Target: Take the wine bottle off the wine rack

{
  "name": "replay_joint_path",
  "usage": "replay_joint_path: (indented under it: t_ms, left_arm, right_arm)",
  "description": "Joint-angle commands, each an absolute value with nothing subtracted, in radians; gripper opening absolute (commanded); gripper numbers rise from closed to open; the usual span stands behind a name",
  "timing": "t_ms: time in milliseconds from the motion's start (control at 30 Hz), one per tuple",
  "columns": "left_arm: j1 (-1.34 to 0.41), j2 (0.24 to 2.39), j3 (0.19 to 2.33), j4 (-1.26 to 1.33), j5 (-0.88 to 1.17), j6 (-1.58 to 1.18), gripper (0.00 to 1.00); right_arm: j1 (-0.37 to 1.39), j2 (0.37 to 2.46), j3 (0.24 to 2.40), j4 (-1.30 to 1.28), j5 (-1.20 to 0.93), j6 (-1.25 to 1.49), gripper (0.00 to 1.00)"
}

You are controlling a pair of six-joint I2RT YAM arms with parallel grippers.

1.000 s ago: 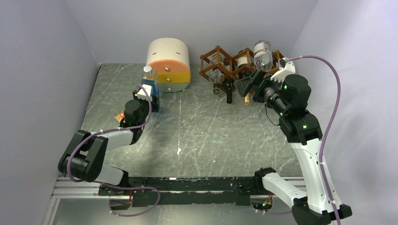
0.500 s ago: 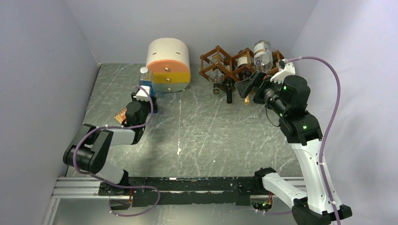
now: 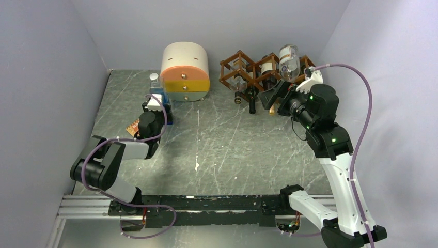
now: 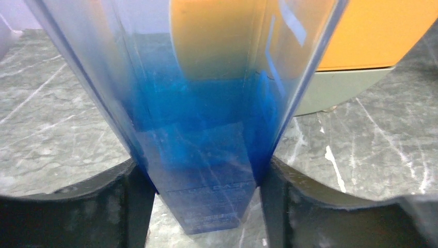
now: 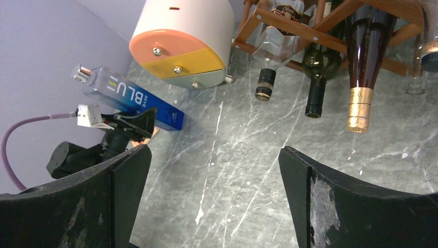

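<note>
The reddish-brown wine rack (image 3: 243, 68) stands at the back right. Three bottles lie in it with their necks towards me: a clear one (image 5: 274, 54), a dark green one (image 5: 316, 67) and a dark wine bottle with gold foil (image 5: 362, 57). Another clear bottle (image 3: 289, 58) sits on top of the rack. My right gripper (image 3: 266, 97) hovers open just in front of the necks, nothing between its fingers (image 5: 124, 175). My left gripper (image 3: 156, 106) is opening around a square blue bottle (image 4: 201, 129), which stands nearly upright beside the drawer box.
A cream-and-orange rounded drawer box (image 3: 185, 72) stands at the back centre, just right of the blue bottle (image 3: 156, 92). A small orange-brown item (image 3: 133, 126) lies on the table by my left arm. Grey walls close in on three sides.
My left arm has shifted the blue bottle a little left and back, standing it more upright. The right gripper has edged slightly toward the rack, still open.
</note>
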State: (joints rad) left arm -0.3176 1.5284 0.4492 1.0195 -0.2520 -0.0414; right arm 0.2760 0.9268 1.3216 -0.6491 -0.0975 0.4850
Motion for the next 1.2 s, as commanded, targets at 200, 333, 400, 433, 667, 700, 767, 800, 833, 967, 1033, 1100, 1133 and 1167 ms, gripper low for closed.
replay_joint_path:
  t_ms: [200,333,400,433,667,700,767,800,833,967,1033,1100,1133,1167]
  left_arm:
    - [-0.311,1.482,0.489,1.146,-0.300,-0.073,0.94]
    - [-0.313,1.449,0.484,1.120,-0.344,-0.112,0.97]
    - [-0.316,1.424,0.469,1.123,-0.365,-0.127,0.98]
    - [-0.318,1.411,0.460,1.123,-0.372,-0.130,0.99]
    - [-0.347,1.269,0.438,1.078,-0.415,-0.121,1.00]
    - [-0.352,1.246,0.437,1.068,-0.423,-0.116,1.00]
    - [-0.364,1.198,0.438,1.053,-0.421,-0.098,1.00]
    - [-0.373,1.179,0.441,1.043,-0.425,-0.084,1.00]
    - [-0.381,1.160,0.440,1.040,-0.428,-0.069,1.00]
    - [-0.418,1.089,0.455,1.020,-0.456,0.000,1.00]
    - [-0.430,1.044,0.473,0.973,-0.460,0.025,1.00]
    - [-0.442,0.995,0.496,0.926,-0.460,0.050,1.00]
    - [-0.450,0.971,0.507,0.904,-0.464,0.064,1.00]
    - [-0.457,0.942,0.521,0.879,-0.464,0.072,1.00]
  right_arm:
    - [0.273,0.912,1.306,-0.644,-0.093,0.482,1.00]
    - [0.274,0.915,1.313,-0.645,-0.095,0.477,1.00]
    - [0.273,0.919,1.326,-0.650,-0.103,0.470,1.00]
    - [0.273,0.919,1.331,-0.652,-0.103,0.469,1.00]
    - [0.273,0.918,1.340,-0.657,-0.097,0.457,1.00]
    - [0.273,0.919,1.338,-0.660,-0.098,0.458,1.00]
    - [0.273,0.921,1.331,-0.658,-0.101,0.460,1.00]
    - [0.273,0.921,1.326,-0.655,-0.104,0.461,1.00]
    - [0.273,0.921,1.320,-0.651,-0.106,0.464,1.00]
    - [0.273,0.933,1.312,-0.647,-0.103,0.466,1.00]
    - [0.273,0.944,1.313,-0.652,-0.099,0.465,1.00]
    - [0.273,0.954,1.312,-0.658,-0.095,0.463,1.00]
    - [0.273,0.960,1.310,-0.659,-0.094,0.460,1.00]
    - [0.273,0.966,1.308,-0.661,-0.093,0.458,1.00]
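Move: The blue bottle is already upright between the left hand's fingers, held below its middle: that middle sits straight above the grip by some 4 cm. The drawer box is about 17 cm ahead of this hand and 9 cm to its right, near the same height; the orange notebook lies roughly 11 cm to its left, 2 cm nearer and 10 cm below. From the right hand the bottle's middle is about 40 cm left, 14 cm ahead and 20 cm lower. Opening wide at once, the left hand lets go of the bottle and goes up, slowly at first along its sides, then faster while also drawing back from it towards the base. The rise comes to about 17 cm with some 6 cm backward, and the fingers tip upward by roughly 20 degrees. ##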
